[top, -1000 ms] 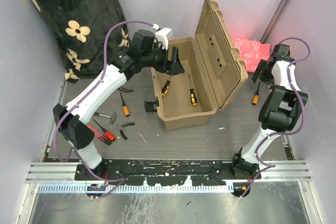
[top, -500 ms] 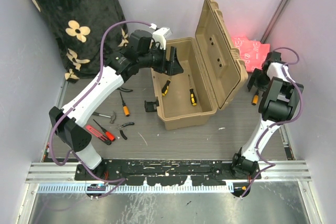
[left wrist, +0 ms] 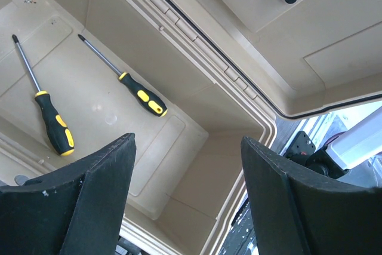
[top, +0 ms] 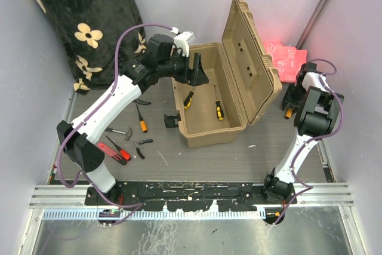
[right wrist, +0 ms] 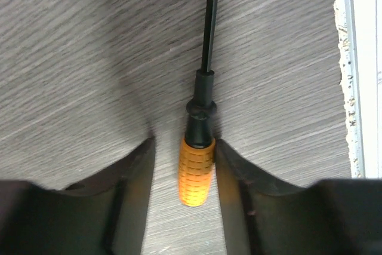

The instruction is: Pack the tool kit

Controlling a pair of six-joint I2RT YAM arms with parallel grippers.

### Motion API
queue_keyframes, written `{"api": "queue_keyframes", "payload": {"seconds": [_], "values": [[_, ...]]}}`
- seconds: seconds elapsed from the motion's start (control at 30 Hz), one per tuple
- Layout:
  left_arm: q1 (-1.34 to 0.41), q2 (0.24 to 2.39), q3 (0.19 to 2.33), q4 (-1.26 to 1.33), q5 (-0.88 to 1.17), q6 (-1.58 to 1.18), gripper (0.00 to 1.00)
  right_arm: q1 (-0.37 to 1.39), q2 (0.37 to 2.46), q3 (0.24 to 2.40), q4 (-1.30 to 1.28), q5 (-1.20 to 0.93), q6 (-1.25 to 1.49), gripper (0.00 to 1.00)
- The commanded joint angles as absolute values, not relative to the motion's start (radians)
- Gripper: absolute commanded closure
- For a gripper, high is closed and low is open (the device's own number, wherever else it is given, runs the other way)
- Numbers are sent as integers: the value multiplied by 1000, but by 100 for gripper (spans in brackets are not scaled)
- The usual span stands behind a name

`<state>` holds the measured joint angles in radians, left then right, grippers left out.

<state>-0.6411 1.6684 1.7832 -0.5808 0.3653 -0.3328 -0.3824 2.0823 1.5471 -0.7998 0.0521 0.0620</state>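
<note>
The tan toolbox [top: 209, 131] stands open mid-table, its lid [top: 248, 58] upright on the right. Two yellow-and-black screwdrivers [top: 188, 99] [top: 219, 109] lie on its floor, also seen in the left wrist view [left wrist: 54, 126] [left wrist: 143, 97]. My left gripper [top: 197, 70] [left wrist: 186, 141] hovers open over the box's far end with nothing between its fingers. My right gripper [top: 290, 101] [right wrist: 184, 143] is down on the table right of the box, jaws straddling the orange handle of a screwdriver [right wrist: 197, 168] [top: 289, 111]. The right finger touches the handle; a gap remains on the left.
Left of the box lie an orange-handled screwdriver [top: 143, 125], a small hammer [top: 119, 131], a red-handled tool [top: 116, 150] and pliers [top: 142, 144]. A black floral blanket [top: 89, 16] fills the back left, a pink cloth [top: 283, 58] the back right. The table's right rail [right wrist: 358, 70] runs close by.
My right gripper has dropped to the table over the orange-handled screwdriver and its jaws have narrowed around the handle. The left arm has barely moved.
</note>
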Motion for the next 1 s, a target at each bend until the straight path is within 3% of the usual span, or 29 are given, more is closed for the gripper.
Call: {"api": "queue_keyframes", "payload": {"seconds": [0.0,0.23,0.4,0.57,0.8,0.97], "values": [[-637,1674,1825,-542,384,-344,28,-384,2067,1518,-816,55,56,58],[-635,1677,1824,-542,386,-345,28,-388,2062,1511,-804,42,55,98],[-627,1670,1820,-545,386,-346,28,-364,1992,1591,-843,25,55,99],[-612,1682,1846,-549,392,-343,28,-319,1916,1867,-958,-14,52,99],[-586,1720,1912,-569,409,-328,28,-320,1782,2162,-917,-188,142,99],[-573,1725,1912,-542,423,-320,27,-318,1537,1981,-579,-289,215,99]]}}
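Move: The screwdriver's orange handle lies right between my right hand's open fingers, its middle about 1 cm back and 1 cm below, with the shaft running forward. The pink cushion is some 23 cm ahead and 12 cm left; the white rail runs about 10 cm to the right, level with me. The open toolbox's middle is roughly 35 cm left and 5 cm ahead. From my left hand the handle lies about 50 cm right, 4 cm ahead, 30 cm below. I close my right fingers on the orange handle down at the table, hold still there a moment, then lift fast, some 35 cm up. On the way I swing forward and a little left, keeping my grip while the wrist tips the fingers from pointing down to pointing forward by about 50 degrees. Late on, my open left hand eases about 3 cm forward over the toolbox. ##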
